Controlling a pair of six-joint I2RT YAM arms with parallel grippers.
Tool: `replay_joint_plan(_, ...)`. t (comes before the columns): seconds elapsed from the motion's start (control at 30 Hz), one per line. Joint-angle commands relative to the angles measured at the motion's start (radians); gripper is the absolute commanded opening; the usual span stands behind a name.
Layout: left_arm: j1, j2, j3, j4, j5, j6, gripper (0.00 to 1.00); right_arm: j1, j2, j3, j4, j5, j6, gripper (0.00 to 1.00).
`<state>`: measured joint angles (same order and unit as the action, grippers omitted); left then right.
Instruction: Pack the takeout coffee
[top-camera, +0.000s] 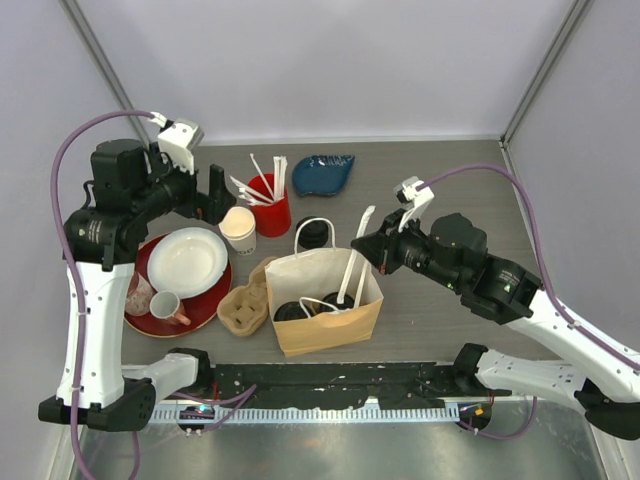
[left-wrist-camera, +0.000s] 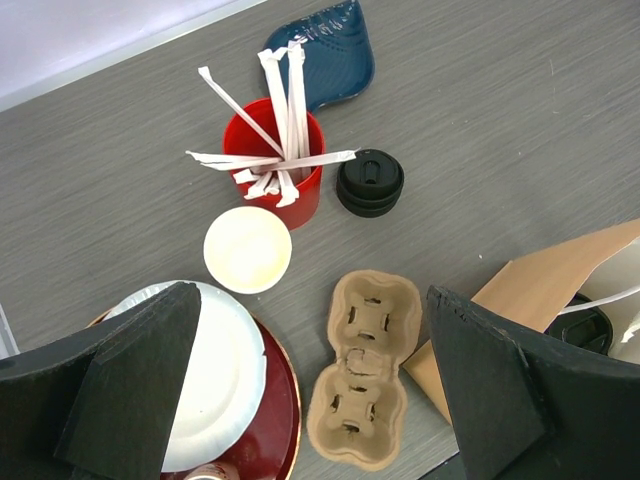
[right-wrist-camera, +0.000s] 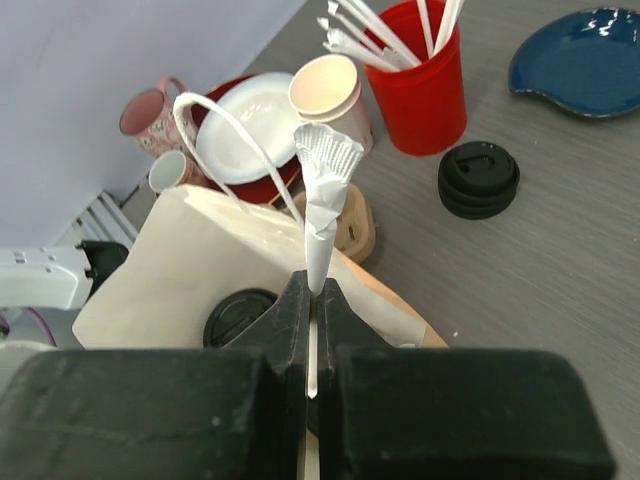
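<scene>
Black-lidded takeout coffee cups (top-camera: 293, 311) stand inside the open brown paper bag (top-camera: 330, 330); one lid (right-wrist-camera: 238, 315) shows below my right gripper. A lidless cream paper cup (top-camera: 238, 227) stands by the red cup, also in the left wrist view (left-wrist-camera: 247, 249). A stack of loose black lids (top-camera: 315, 234) lies behind the bag. My right gripper (top-camera: 360, 246) hovers over the bag's right side, shut on a white paper-wrapped stick (right-wrist-camera: 325, 190). My left gripper (top-camera: 216, 194) hangs open and empty high at the back left.
A red cup of white sticks (top-camera: 270, 208) and a blue dish (top-camera: 322, 172) sit at the back. A red plate (top-camera: 205, 305) on the left carries a white bowl (top-camera: 187, 260) and a white mug (top-camera: 165, 306). One of the bag's white handles (right-wrist-camera: 225, 120) stands up.
</scene>
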<state>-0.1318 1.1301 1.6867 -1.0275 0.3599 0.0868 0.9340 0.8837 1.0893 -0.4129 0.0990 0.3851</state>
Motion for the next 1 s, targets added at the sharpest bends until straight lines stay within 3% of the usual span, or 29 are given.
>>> replay_joint_plan(0.0,-0.005,-0.006,-0.005,0.047,0.016,0.001,1.00,0.005,0.009,0.090,-0.108,-0.064,-0.072,0.01)
replay_joint_plan(0.17,-0.005,-0.006,-0.015,0.053,0.019,0.002,1.00,0.005,0.034,0.095,-0.182,-0.050,-0.106,0.01)
replay_joint_plan(0.23,-0.005,-0.006,-0.015,0.052,0.019,0.004,1.00,0.005,0.028,0.081,-0.175,-0.053,-0.109,0.09)
replay_joint_plan(0.27,-0.005,-0.004,-0.013,0.053,0.019,0.004,1.00,0.005,0.020,0.077,-0.167,-0.061,-0.109,0.17)
replay_joint_plan(0.3,-0.005,-0.004,-0.013,0.052,0.017,0.004,1.00,0.005,0.015,0.075,-0.152,-0.076,-0.109,0.40)
replay_joint_plan(0.33,-0.005,-0.004,-0.013,0.052,0.019,0.004,1.00,0.005,0.011,0.078,-0.150,-0.082,-0.109,0.49)
replay_joint_plan(0.4,-0.005,-0.004,-0.012,0.052,0.022,0.004,1.00,0.006,-0.008,0.098,-0.144,-0.078,-0.111,0.79)
replay_joint_plan(0.63,-0.005,-0.004,-0.041,0.066,0.033,-0.007,1.00,0.005,-0.026,0.225,-0.191,0.112,-0.144,0.89)
replay_joint_plan(0.83,-0.003,-0.016,-0.140,0.116,-0.013,-0.013,1.00,-0.003,0.102,0.351,-0.297,0.428,-0.193,0.98)
replay_joint_plan(0.9,-0.005,-0.030,-0.182,0.142,-0.027,-0.015,1.00,-0.076,0.148,0.366,-0.316,0.519,-0.231,1.00)
replay_joint_plan(0.97,-0.005,-0.044,-0.263,0.202,-0.048,-0.013,1.00,-0.209,0.188,0.359,-0.307,0.431,-0.239,1.00)
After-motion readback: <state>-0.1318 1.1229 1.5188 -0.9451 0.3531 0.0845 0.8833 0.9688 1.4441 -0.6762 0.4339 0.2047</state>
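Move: The white wrapped straws are already in the right hand's shut fingers, hanging into the paper bag, whose middle lies about 10 cm left, 3 back and 23 below that hand. Of the lidded cups inside, the nearer stands some 7 cm left and 3 back, the other about 18 left and 6 back; the black lids on the table are roughly 14 left and 20 ahead. From the left hand the bag lies some 18 cm right and 12 back. The straws are lowered about 2 cm farther into the right side of the bag, drawn slightly back, and let go as the right fingers open wide. That hand then lifts away some 9 cm, swings right and forward off the bag, turning about 25 degrees clockwise. Late on, the open, empty left hand sinks roughly 5 cm towards the table. ##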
